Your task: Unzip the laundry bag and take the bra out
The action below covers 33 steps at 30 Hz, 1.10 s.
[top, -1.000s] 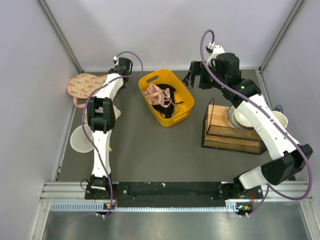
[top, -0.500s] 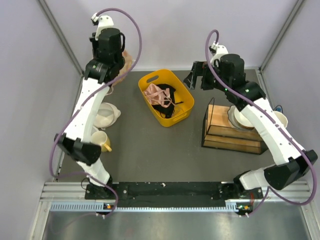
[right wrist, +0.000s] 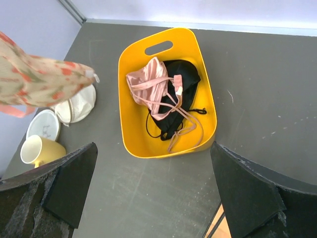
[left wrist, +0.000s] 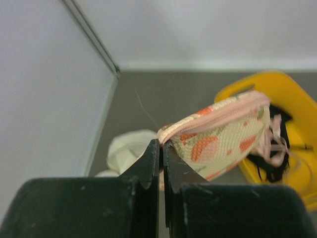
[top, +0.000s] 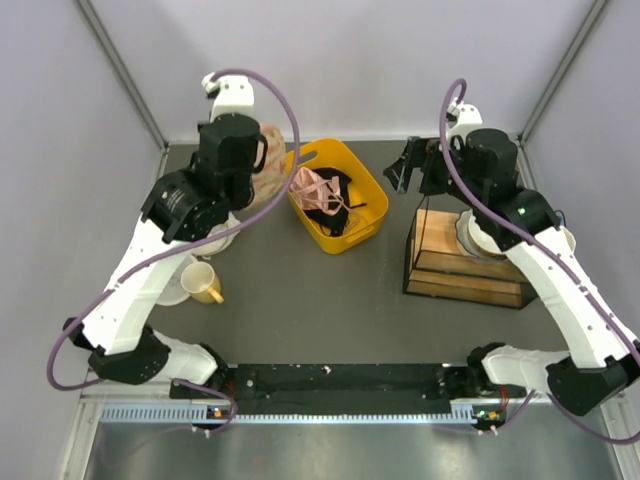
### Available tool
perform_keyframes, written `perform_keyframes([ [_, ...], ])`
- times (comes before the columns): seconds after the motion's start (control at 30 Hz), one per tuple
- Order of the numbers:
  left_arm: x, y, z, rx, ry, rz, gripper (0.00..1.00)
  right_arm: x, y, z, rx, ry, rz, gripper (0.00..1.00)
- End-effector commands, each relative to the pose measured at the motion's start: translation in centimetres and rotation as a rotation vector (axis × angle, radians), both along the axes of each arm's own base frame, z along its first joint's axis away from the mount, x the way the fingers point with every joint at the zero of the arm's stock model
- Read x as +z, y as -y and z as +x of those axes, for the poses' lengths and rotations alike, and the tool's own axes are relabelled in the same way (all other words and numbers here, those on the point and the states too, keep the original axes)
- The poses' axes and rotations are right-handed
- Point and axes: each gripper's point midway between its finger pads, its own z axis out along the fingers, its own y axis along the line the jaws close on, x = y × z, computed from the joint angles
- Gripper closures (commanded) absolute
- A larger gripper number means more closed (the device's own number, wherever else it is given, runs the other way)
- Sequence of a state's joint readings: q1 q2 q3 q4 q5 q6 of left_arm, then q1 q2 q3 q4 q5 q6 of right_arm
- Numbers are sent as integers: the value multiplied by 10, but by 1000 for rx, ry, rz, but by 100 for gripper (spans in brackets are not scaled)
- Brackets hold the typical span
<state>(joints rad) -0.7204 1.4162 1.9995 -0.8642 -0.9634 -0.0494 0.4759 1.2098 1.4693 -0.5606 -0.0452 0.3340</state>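
Observation:
The laundry bag (left wrist: 223, 141), a pale pouch with orange-red prints and pink zip edging, hangs in the air with its zip closed. My left gripper (left wrist: 161, 143) is shut on its edge. From above, the laundry bag (top: 274, 176) hangs under my left gripper (top: 262, 160), just left of the yellow basket (top: 372, 232). In the right wrist view the laundry bag (right wrist: 39, 79) shows at the left edge. My right gripper (right wrist: 153, 148) is open and empty, high up just right of the basket, and shows from above as the right gripper (top: 412, 172). What looks like a pink bra is in view in the basket.
The yellow basket (right wrist: 126, 124) holds a pink strappy garment (right wrist: 148, 87) and a black garment (right wrist: 181, 79). Left of it lie a white rounded cup-like thing (right wrist: 74, 105), a small bowl (right wrist: 43, 124) and a yellow mug (right wrist: 37, 148). A wooden rack (top: 465, 265) stands on the right.
My left arm has lifted the laundry bag off the back left corner and swung it right, toward the basket. The right arm has shifted slightly right, still open.

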Motion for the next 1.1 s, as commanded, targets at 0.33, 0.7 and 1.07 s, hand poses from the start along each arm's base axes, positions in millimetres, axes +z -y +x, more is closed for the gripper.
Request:
perform_keyframes([
  [0.33, -108, -1, -114, -235, -327, -342, 100, -2, 18, -30, -30, 38, 27, 1],
  [0.7, -176, 135, -106, -665, -559, -514, 100, -16, 19, -32, -39, 3, 26, 1],
  [1.07, -189, 125, -78, -606, -558, -443, 1, -20, 29, -38, -64, 5, -5, 1],
])
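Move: The left gripper already holds the laundry bag high up. The bare patch of table meant for it lies some 15 cm back, 21 cm to the right and 41 cm below. The yellow basket's middle is about 12 cm ahead and 22 cm right of the left hand, the mug about 11 cm back and 11 cm left, both far below. From the right hand the patch is roughly 16 cm back, 16 cm left and 31 cm down. Bring the left gripper down and back towards the bare patch in front of the yellow basket, then swing it to the right while sinking further, some 22 cm down and 14 cm right in all. Tip the fingers about 40 degrees downward, turn them clockwise, and open wide near the end to let go of the laundry bag. Draw the open right gripper slightly back, right and down. ##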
